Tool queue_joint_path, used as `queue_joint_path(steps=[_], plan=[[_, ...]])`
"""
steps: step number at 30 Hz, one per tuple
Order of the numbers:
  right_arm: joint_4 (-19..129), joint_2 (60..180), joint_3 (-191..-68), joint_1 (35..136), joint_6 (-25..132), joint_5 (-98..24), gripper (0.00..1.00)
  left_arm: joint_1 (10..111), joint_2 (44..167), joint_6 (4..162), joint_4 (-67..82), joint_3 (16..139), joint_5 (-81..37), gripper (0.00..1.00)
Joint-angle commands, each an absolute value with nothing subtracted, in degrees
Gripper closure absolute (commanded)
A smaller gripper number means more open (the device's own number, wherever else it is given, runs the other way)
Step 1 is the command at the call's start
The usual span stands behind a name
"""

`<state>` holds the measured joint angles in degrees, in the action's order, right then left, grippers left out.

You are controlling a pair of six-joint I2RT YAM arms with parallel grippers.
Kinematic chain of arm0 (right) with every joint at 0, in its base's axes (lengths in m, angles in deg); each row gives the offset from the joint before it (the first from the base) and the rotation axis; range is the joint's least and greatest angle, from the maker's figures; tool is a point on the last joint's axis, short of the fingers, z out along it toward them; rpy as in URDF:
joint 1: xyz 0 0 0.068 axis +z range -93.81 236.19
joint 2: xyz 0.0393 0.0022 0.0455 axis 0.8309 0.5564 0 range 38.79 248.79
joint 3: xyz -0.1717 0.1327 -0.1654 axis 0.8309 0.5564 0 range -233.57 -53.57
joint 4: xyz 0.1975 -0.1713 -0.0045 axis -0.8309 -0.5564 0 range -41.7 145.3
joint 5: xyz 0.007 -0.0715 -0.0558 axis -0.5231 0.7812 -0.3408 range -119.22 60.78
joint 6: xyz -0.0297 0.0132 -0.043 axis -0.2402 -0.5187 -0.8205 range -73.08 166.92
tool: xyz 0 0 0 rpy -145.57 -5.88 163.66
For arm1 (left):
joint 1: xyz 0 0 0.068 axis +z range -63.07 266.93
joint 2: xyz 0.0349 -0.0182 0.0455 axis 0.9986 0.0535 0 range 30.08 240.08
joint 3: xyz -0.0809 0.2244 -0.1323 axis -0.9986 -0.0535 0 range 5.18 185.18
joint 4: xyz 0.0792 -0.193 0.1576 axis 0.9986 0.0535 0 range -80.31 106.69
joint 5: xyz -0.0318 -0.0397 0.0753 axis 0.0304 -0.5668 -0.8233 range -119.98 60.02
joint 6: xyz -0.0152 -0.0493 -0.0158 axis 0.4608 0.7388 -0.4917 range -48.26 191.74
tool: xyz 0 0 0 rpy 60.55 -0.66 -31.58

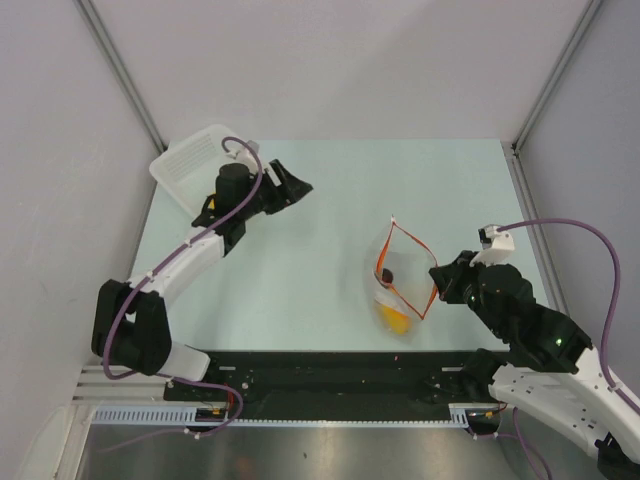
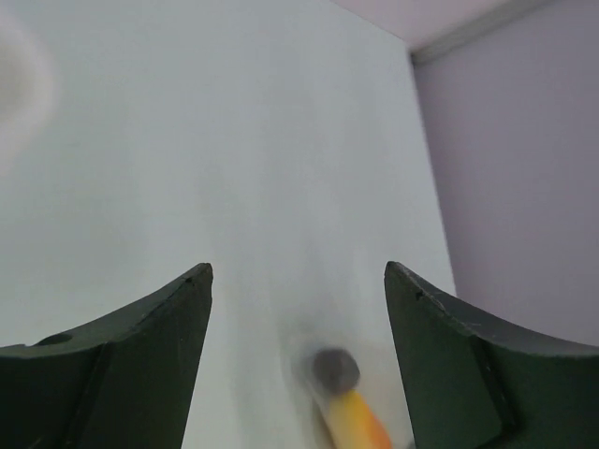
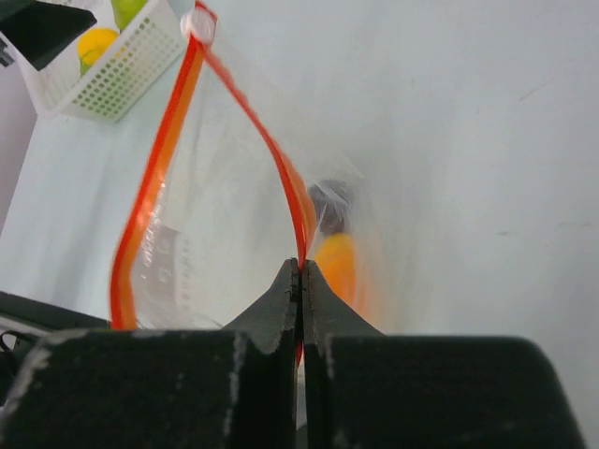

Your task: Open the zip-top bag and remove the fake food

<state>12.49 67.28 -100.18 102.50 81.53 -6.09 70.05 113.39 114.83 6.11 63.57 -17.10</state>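
Observation:
The zip-top bag (image 1: pixel 404 262) lies right of centre on the pale table, its red-orange zip mouth spread wide. My right gripper (image 1: pixel 437 278) is shut on the right side of the zip strip (image 3: pixel 298 224). Two pieces of fake food sit inside the bag: a dark round piece (image 3: pixel 329 206) and a yellow-orange piece (image 3: pixel 339 264). My left gripper (image 1: pixel 291 186) hovers open and empty at the back left, far from the bag. Between its fingers (image 2: pixel 140 355) the dark piece (image 2: pixel 335 369) and the orange piece (image 2: pixel 360 421) show blurred in the distance.
A white slotted basket (image 1: pixel 190 165) stands at the table's back left corner, just behind the left arm. It holds a yellow fruit (image 3: pixel 96 42) and a green one (image 3: pixel 131 9). Grey walls close in the table on three sides.

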Motion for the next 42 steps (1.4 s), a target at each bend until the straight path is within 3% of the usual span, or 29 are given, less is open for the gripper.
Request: queue_joint_path(steps=[1, 6, 12, 23, 29, 33, 42], plan=[[13.1, 69.7, -105.6, 102.4, 76.7, -2.4, 1.00, 62.4, 106.6, 112.0, -3.1, 62.5, -5.5, 0.25], [18.5, 73.4, -101.8, 102.5, 78.6, -8.6, 1.00, 54.4, 102.5, 110.0, -4.9, 63.0, -3.2, 0.29], [28.6, 74.1, -93.7, 102.6, 85.1, -17.1, 1.00, 47.7, 100.8, 110.7, -5.6, 58.8, -0.8, 0.53], [32.1, 74.2, -91.7, 102.7, 86.6, -21.1, 1.00, 40.7, 99.3, 114.4, -7.6, 50.0, -1.1, 0.62], [37.5, 74.6, -90.0, 102.8, 88.5, -23.4, 1.00, 37.5, 103.9, 118.3, -7.4, 51.4, -2.6, 0.68], [39.4, 75.5, -89.5, 103.4, 90.0, -23.9, 1.00, 36.9, 107.7, 121.8, -7.0, 52.8, -3.7, 0.81], [43.2, 76.8, -87.4, 106.2, 90.2, -23.7, 1.00, 35.5, 113.9, 131.2, 1.1, 57.6, -12.0, 0.87]])
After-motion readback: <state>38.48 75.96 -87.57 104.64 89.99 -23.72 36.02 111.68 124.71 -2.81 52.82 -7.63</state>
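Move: The left hand, empty, heads for the open mouth of the zip-top bag, whose middle lies about 19 cm back, 24 cm to its right and 3 cm below. Inside the bag, the yellow food is roughly 22 cm back, 25 cm right and 16 cm down from that hand, with the dark food some 7 cm farther out than the yellow one. The right hand already pinches the bag's rim; from it the mouth's middle is about 3 cm ahead, 6 cm left and 5 cm below. Back and to its right, the left hand swings about 30 cm to the bag's mouth, arching some 10 cm up before sinking, turning about 40 degrees clockwise and drawing its wide-open fingers nearly shut beside the right fingertips. The right hand keeps its pinch on the orange rim, carrying it about 10 cm left, ending 3 cm lower after a brief rise, with a 20-degree turn and roll. ##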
